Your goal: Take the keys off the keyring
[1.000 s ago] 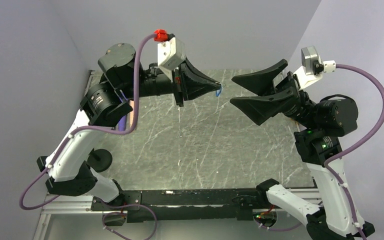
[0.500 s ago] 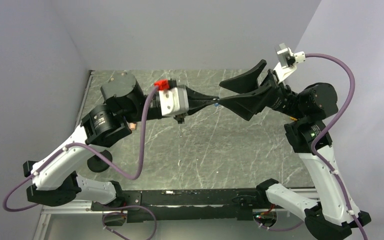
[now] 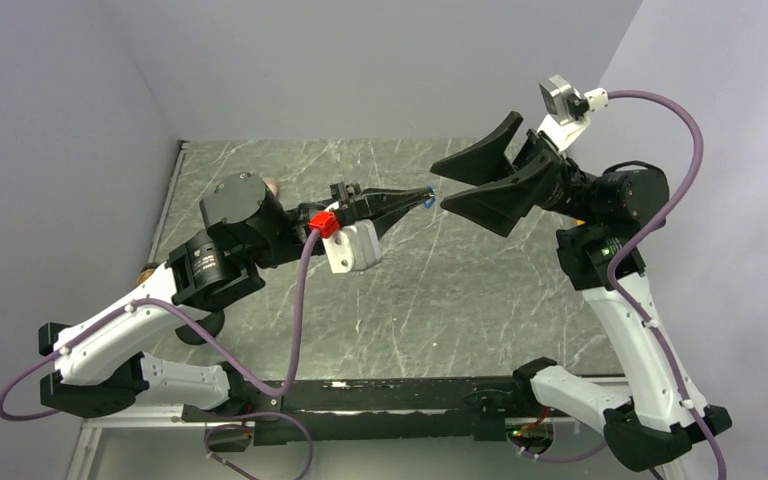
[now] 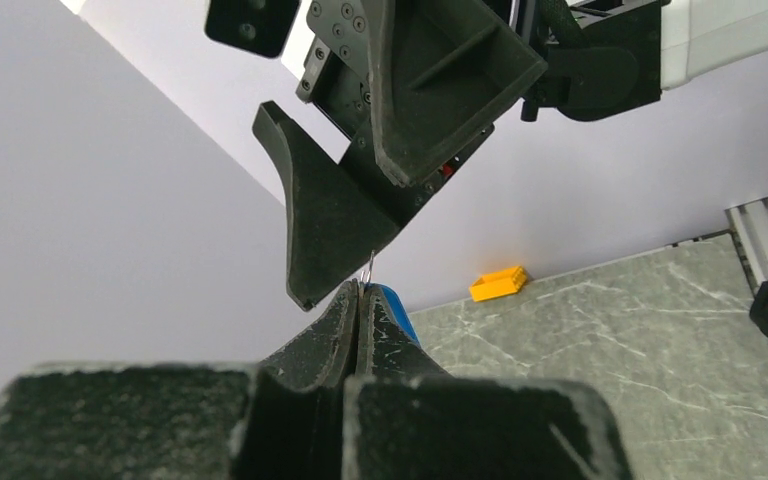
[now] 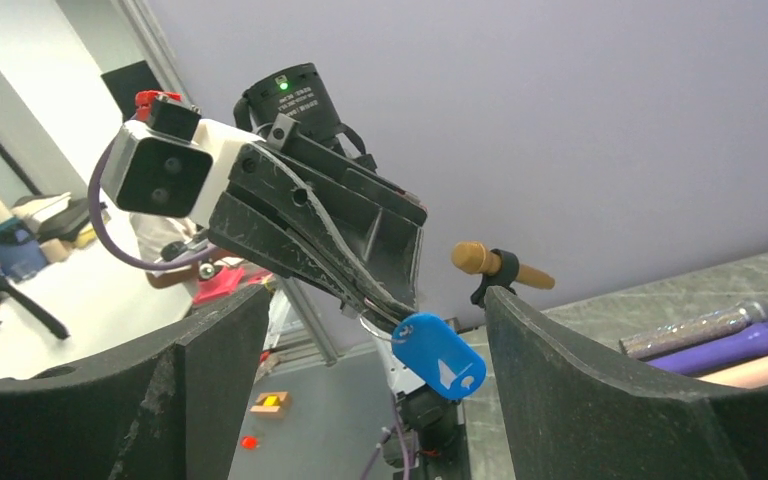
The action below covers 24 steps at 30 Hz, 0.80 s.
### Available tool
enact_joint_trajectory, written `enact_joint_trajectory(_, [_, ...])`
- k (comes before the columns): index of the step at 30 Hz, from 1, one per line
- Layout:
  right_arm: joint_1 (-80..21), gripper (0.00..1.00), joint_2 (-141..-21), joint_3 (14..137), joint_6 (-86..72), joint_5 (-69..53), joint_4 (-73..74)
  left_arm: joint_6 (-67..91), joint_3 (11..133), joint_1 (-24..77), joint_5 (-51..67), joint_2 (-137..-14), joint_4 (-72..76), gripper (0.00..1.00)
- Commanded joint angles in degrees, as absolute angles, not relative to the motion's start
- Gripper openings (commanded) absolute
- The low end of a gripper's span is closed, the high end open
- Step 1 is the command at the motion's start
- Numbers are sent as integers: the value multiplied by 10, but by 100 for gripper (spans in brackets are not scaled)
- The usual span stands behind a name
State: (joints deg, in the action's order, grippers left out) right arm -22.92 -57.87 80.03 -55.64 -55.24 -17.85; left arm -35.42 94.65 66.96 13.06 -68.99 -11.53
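Note:
My left gripper is shut on a thin silvery keyring, held in the air above the table's far middle. The blue-headed key hangs from the ring just past the fingertips. It shows as a blue speck in the top view and as a blue edge beside the tip in the left wrist view. My right gripper is open, its fingers wide apart. The key hangs just in front of them, touching neither. In the left wrist view my shut left gripper sits just under one right finger.
A brown cylinder sits in a black clip by the left wall. Glittery, purple and peach cylinders lie on the marble table. An orange block lies at the foot of the wall. Grey walls close in on three sides.
The left wrist has rolled over, its camera now on the near side, and dropped lower. The right gripper has barely moved, and the key still sits just in front of its open fingers.

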Motion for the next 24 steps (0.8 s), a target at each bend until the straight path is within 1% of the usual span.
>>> enact_joint_trajectory(1, [-224, 82, -586, 813, -605, -580, -240, -345, 934, 673, 77, -671, -50, 0])
enact_joint_trajectory(4, [-223, 81, -585, 807, -604, -575, -242, -301, 927, 673, 66, -668, -28, 0])
enact_joint_trajectory(6, [-223, 77, -586, 805, -609, -572, -252, -276, 925, 673, 63, -668, -15, 0])
enact_joint_trajectory(8, [-223, 68, -593, 808, -619, -573, -267, -256, 925, 673, 65, -669, -9, 0])
enact_joint_trajectory(11, [-223, 56, -606, 814, -641, -578, -296, -228, 926, 673, 54, -671, -5, 0])
enact_joint_trajectory(13, [-223, 51, -613, 819, -652, -580, -312, -211, 927, 673, 41, -671, 18, 0])
enact_joint_trajectory(19, [-223, 48, -631, 837, -658, -571, -329, -146, 932, 673, 35, -674, 45, 0])
enact_joint_trajectory(24, [-224, 43, -646, 850, -675, -572, -357, -112, 923, 673, 32, -673, 64, 0])
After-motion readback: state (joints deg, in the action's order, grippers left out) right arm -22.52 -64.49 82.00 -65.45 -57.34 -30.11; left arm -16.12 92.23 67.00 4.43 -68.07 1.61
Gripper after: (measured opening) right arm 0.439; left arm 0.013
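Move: Pinched by its ring in the shut left fingertips, the keyring's blue tag hangs about 2 cm below the left hand and 2 cm to its right. From the open right hand, the tag lies about 3 cm to the left, 1 cm ahead and 2 cm below. The left fingertips are its nearest neighbour, some 5 cm to the left of the right hand, level with it in height and in reach. Upward goes the left hand, about 4 cm and slightly left, its tips tilting up and the hand rolling some 15 degrees each way while it keeps its pinch on the ring, bringing the blue tag up to the right fingertips. The right hand eases forward and a little up, 1 to 2 cm in all, closing its wide-open fingers to about half around the tag; no grip on it can be seen yet. ##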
